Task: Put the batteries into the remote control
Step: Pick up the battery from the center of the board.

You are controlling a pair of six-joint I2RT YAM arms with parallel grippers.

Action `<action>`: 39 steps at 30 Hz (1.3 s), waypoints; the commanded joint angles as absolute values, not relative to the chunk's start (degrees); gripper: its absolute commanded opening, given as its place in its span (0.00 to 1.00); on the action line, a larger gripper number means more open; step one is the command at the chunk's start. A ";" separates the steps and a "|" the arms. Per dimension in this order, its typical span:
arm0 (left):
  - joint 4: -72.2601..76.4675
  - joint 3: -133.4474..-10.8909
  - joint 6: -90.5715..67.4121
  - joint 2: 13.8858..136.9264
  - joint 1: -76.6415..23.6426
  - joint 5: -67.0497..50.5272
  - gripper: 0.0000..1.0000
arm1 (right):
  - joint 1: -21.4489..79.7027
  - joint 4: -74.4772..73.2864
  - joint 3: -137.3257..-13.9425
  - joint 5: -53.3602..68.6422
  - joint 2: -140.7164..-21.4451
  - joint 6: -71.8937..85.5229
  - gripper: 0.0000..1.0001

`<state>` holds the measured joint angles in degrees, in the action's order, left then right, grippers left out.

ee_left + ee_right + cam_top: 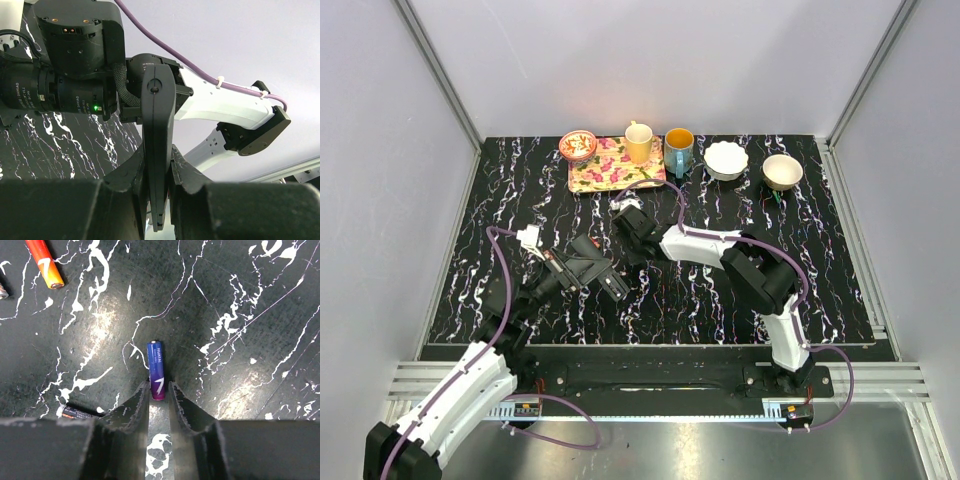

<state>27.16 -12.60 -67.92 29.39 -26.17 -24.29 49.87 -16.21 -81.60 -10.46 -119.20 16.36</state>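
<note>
A slim black remote control (158, 110) stands on edge between the fingers of my left gripper (159, 161), which is shut on it and holds it above the marbled black table (820, 280). In the top view the left gripper (607, 281) is close to the right gripper (632, 228) at mid-table. A bluish-purple battery (156, 369) lies on the table. My right gripper (159, 388) is down over it with its fingertips either side of the battery's near end, and a thin gap still shows on the right side. An orange-red battery (45, 262) lies at upper left.
A small dark battery (75, 412) lies just left of my right fingers. Along the back edge stand a floral tray (615, 168), a red-patterned bowl (578, 145), a yellow mug (639, 143), a teal mug (679, 150), a white bowl (726, 160) and a beige bowl (782, 172).
</note>
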 commanded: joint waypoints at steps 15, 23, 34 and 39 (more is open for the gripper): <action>33.13 -12.57 -68.55 31.11 -25.84 -25.84 0.00 | 44.47 -21.27 -74.45 -5.01 -116.11 21.01 0.00; 35.41 -12.39 -68.64 34.10 -25.84 -25.14 0.00 | 44.38 -26.10 -71.03 -10.71 -106.19 19.95 0.00; 51.85 -17.40 -69.96 55.78 -26.54 -25.49 0.00 | 47.10 -49.01 -72.40 -10.38 -75.26 20.13 0.00; 57.82 -21.79 -70.40 65.28 -27.68 -26.45 0.00 | 48.96 -57.91 -79.62 -2.92 -74.00 20.13 0.00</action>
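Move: The blue battery lies right at my right fingertips: its middle is about 1 cm ahead, 1 cm left and 1 cm below, with its near end already between the still-parted fingers. The orange battery lies some 5 cm farther out and 9 cm left of it; a dark battery is about 4 cm back and 3 cm left of my right hand. From my left hand, holding the remote, the blue battery is roughly 14 cm ahead, 4 cm right and 23 cm below. My right fingers close on the near end of the blue battery, pinching it; staying low, my hand slides about 5 cm to the right, then lifts sharply some 20 cm while swinging farther right and back, away from the orange battery. Late on, my left hand, keeping its hold on the remote, moves forward, down and slightly right, tipping some 10 degrees downward. ##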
